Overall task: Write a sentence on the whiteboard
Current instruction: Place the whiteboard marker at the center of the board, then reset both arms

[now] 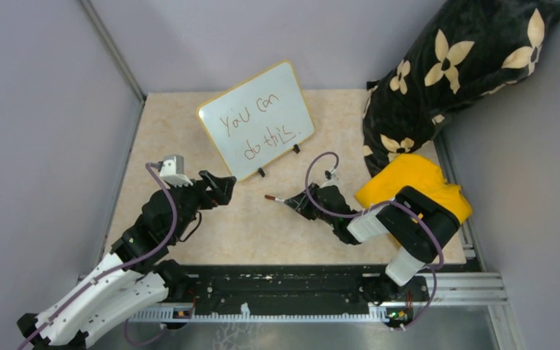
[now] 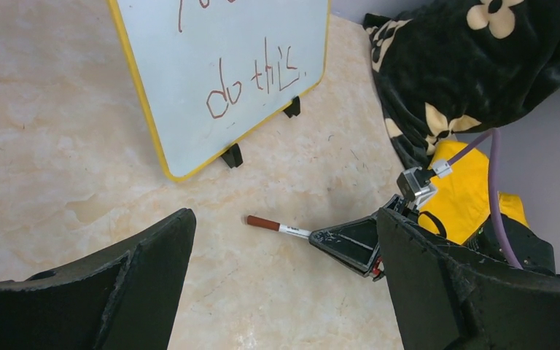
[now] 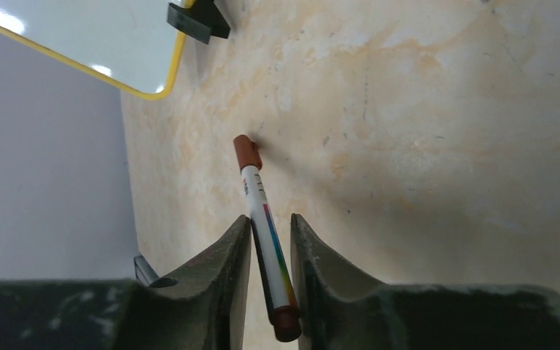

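The whiteboard (image 1: 255,120) stands tilted on small black feet at the back middle of the table. It bears the sentence (image 1: 259,125) "you can do this" in two dark reddish lines. Its lower part also shows in the left wrist view (image 2: 226,73), and a corner in the right wrist view (image 3: 80,36). My right gripper (image 1: 295,205) is opening around a white marker (image 3: 262,211) with a brown cap. The marker lies low and nearly flat in front of the board, cap pointing left (image 2: 277,227). My left gripper (image 1: 222,188) is open and empty, left of the marker.
A black pillow with cream flowers (image 1: 452,65) leans in the back right corner. A yellow cloth (image 1: 415,182) lies beside the right arm. Grey walls close the table on three sides. A black rail (image 1: 284,288) runs along the front edge.
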Robot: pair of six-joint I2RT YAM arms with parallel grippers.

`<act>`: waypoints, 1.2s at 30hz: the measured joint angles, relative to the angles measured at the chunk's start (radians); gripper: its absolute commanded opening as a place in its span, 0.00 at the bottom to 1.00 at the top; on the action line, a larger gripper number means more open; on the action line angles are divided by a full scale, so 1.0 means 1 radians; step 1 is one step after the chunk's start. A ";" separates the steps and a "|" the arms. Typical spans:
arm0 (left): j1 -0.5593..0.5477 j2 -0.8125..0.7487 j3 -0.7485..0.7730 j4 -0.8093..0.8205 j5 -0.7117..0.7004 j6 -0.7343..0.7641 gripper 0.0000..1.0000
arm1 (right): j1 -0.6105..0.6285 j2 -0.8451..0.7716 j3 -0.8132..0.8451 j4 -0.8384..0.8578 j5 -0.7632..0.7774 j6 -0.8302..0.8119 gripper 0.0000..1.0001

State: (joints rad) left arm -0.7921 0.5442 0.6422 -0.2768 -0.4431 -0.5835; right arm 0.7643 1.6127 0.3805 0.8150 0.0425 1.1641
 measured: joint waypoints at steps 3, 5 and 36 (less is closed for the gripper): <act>0.000 0.000 0.000 -0.012 -0.006 -0.009 0.99 | -0.006 0.000 -0.003 -0.031 -0.003 0.004 0.38; 0.000 0.000 0.000 -0.019 -0.010 -0.015 0.99 | -0.013 -0.001 -0.014 -0.052 -0.003 0.005 0.43; 0.000 0.502 0.259 -0.380 -0.068 -0.376 0.99 | -0.112 -0.652 0.009 -0.835 0.336 -0.204 0.81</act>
State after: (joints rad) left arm -0.7921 1.0458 0.9016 -0.6571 -0.5114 -0.9596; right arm 0.6525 0.9611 0.3897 -0.0204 0.3790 0.9600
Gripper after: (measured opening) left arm 0.989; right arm 0.807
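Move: The marker sits between the right fingers, which have just begun to part; its middle is about 2 cm left of that hand, 1 cm ahead and 2 cm below, just over bare table. The left board clip is some 9 cm ahead and 9 cm left, the whiteboard's middle about 25 cm ahead and 10 cm left. From the left hand the marker lies roughly 17 cm right, 4 cm ahead and 23 cm down. Right fingers open wide, freeing the marker, then retreat some 14 cm right, rising last; left hand sinks 8 cm. ##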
